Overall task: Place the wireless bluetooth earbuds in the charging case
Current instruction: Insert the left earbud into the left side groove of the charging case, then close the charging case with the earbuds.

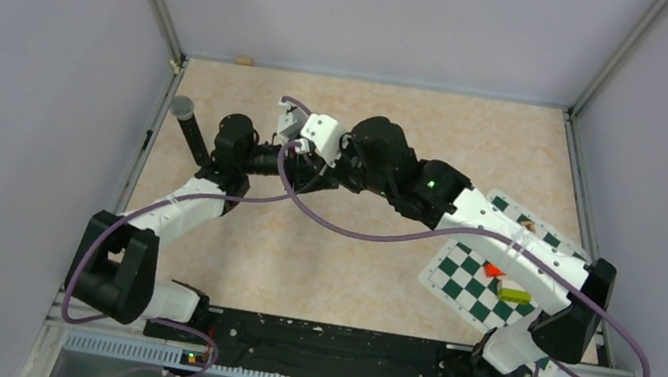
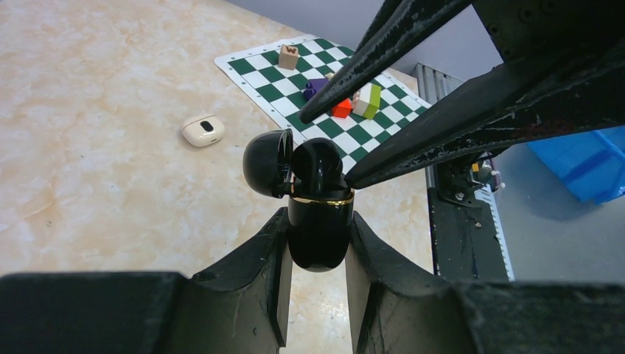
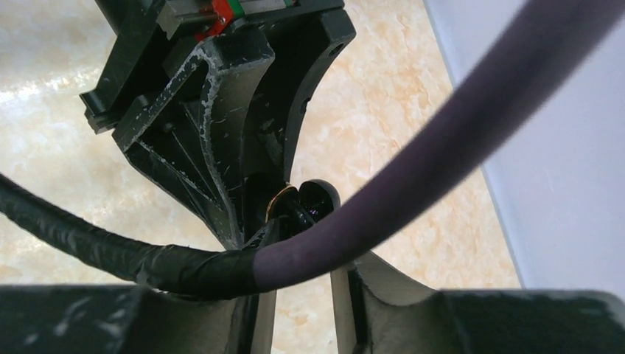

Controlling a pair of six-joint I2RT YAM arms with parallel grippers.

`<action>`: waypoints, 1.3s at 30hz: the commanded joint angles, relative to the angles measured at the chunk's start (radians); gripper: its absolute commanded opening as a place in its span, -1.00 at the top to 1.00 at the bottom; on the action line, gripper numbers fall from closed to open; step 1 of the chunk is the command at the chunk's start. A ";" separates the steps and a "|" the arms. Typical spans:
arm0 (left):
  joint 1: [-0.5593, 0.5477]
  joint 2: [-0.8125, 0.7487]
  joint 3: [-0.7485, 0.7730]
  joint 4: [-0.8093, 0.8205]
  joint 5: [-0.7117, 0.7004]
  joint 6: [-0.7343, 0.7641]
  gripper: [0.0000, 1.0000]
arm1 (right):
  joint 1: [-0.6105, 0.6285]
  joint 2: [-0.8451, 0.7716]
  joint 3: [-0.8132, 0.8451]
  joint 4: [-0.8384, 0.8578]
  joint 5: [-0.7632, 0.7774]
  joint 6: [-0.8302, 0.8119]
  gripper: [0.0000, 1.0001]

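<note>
In the left wrist view my left gripper point(image 2: 317, 243) is shut on the charging case point(image 2: 318, 232), a glossy black case with a gold rim. It is held upright above the table, and its lid point(image 2: 267, 162) hangs open to the left. One black earbud point(image 2: 318, 164) stands in the case mouth and sticks up above the rim. My right gripper point(image 2: 326, 151) comes in from the upper right with its jaws apart on either side of the bud. Its lower fingertip point(image 2: 354, 177) is at the rim. In the right wrist view a purple cable point(image 3: 383, 206) hides the fingertips. I see no second bud.
A small white case point(image 2: 203, 130) lies on the beige table left of the black case. A green-and-white chess mat point(image 1: 459, 269) at the right holds a red block point(image 1: 494, 270), a green block point(image 1: 514, 294) and other small pieces. Both arms meet mid-table point(image 1: 315, 157).
</note>
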 commanded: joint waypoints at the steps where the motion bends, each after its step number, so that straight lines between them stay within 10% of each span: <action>1: -0.006 -0.002 0.032 0.057 0.009 0.011 1.00 | 0.026 0.008 0.036 -0.007 -0.033 0.015 0.22; 19: -0.001 -0.057 0.038 0.087 0.074 -0.004 1.00 | -0.028 -0.232 -0.012 -0.081 -0.054 -0.081 -0.97; 24: 0.001 -0.075 0.014 0.264 0.142 -0.116 1.00 | -0.156 -0.307 -0.055 -0.089 -0.279 -0.071 -0.98; 31: 0.070 -0.120 -0.164 1.027 -0.061 -0.515 1.00 | -0.369 -0.352 -0.183 0.135 -0.585 0.123 -0.98; 39: 0.106 -0.154 -0.208 1.043 -0.193 -0.538 1.00 | -0.371 -0.309 -0.327 0.336 -0.461 0.271 -0.98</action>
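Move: The right fingertips are at the left earbud in the open black charging case, whose middle lies roughly 2 cm left of the right hand, 1 cm ahead and 1 cm lower. The left hand grips the case, its middle about 1 cm to that hand's right. From the right hand, the white case lies some 19 cm right, 1 cm ahead and 20 cm down; the chessboard's middle is about 39 cm right, 13 cm back. Right hand releases the earbud, opening wide, and retreats about 9 cm right; left lifts the case 10 cm. ##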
